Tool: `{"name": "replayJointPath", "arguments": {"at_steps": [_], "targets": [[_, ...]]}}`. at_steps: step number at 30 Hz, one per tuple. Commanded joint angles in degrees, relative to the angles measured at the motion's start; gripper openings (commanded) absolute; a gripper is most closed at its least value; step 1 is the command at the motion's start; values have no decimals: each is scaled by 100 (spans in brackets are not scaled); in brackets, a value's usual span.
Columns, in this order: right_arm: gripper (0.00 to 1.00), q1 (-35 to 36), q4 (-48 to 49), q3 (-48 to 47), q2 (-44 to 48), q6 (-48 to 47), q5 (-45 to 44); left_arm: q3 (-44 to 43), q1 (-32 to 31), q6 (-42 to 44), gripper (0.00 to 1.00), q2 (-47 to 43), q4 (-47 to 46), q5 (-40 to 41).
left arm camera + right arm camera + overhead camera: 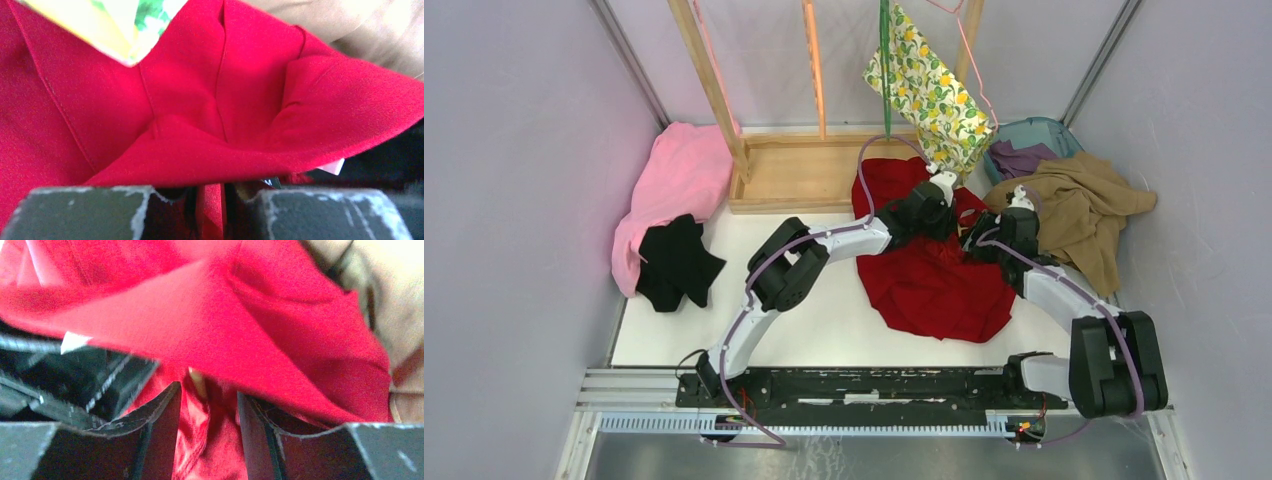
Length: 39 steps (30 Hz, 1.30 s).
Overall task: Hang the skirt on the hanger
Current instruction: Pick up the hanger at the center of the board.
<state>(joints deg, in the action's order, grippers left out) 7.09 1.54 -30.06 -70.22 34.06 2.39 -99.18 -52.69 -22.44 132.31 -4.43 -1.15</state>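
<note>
A cloth, cream with lemons and leaves, hangs at the back from the rack beside the thin pink hanger. Its lower corner shows at the top of the left wrist view. Both grippers are down on the plain red skirt, below the lemon-print cloth. My left gripper is shut on a narrow fold of red cloth. My right gripper faces it closely, with its jaws apart and loose red cloth lying in the gap.
A wooden rack stands at the back with a green hanger and an orange one. A tan garment lies right of the grippers, before a blue bin. Pink cloth and black cloth lie left.
</note>
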Motion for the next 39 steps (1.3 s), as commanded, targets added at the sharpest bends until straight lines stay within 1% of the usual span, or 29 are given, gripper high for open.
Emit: {"name": "replayJointPath", "arguments": {"at_steps": [1,5,12,17,24,25,26,29,31,33,39], "targets": [[50,-309,1345,41,-443,443,403,229,-54,113,22,-491,-111,88],[48,-504,1694,12,-854,614,605,385,-56,169,22,-611,-103,170],[44,-597,2244,16,-1330,706,884,467,-56,154,22,-669,-141,169],[44,-589,2476,-131,-1738,756,1129,418,-57,177,22,-585,-140,187],[48,-593,2813,-167,-2155,781,1477,416,-54,202,22,-576,-154,194],[46,-589,2818,-167,-2178,785,1487,415,-53,215,22,-575,-151,196],[41,-587,2832,-175,-2197,784,1510,403,-51,215,22,-567,-142,206],[23,-581,2848,-204,-2149,721,1560,401,-49,213,22,-587,-122,217],[10,-569,2730,-210,-1940,625,1522,424,-49,225,22,-628,-99,227],[2,-524,2526,-236,-1659,457,1477,445,-51,224,22,-693,-63,253],[1,-304,1775,-237,-554,-19,1295,592,-50,240,22,-966,82,375]]}}
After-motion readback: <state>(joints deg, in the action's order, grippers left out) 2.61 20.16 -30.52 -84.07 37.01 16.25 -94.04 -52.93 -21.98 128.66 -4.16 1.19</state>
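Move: The yellow hanger's exposed part shows just beyond the right fingers, under the raised waistband of the red skirt: about 5 cm ahead, 2 cm left and 3 cm lower. From the right hand, the red skirt's middle lies some 10 cm left, 3 cm back and 5 cm below; the brown cloth is roughly 20 cm right, 6 cm farther out and 3 cm down. The left hand has that hanger part about 5 cm to its right, 2 cm ahead and 3 cm below. The right fingers pinch the yellow hanger beneath the raised waistband. To get there, the hand reaches forward about 5 cm, sinking some 3.5 cm and easing left as it rolls some 15 degrees, left side up; the half-open fingers then close nearly shut and the hand starts up and slightly back. The left hand first shifts some 2 cm left and back, then stays close beside the waistband opening, its finger gap unchanged. ##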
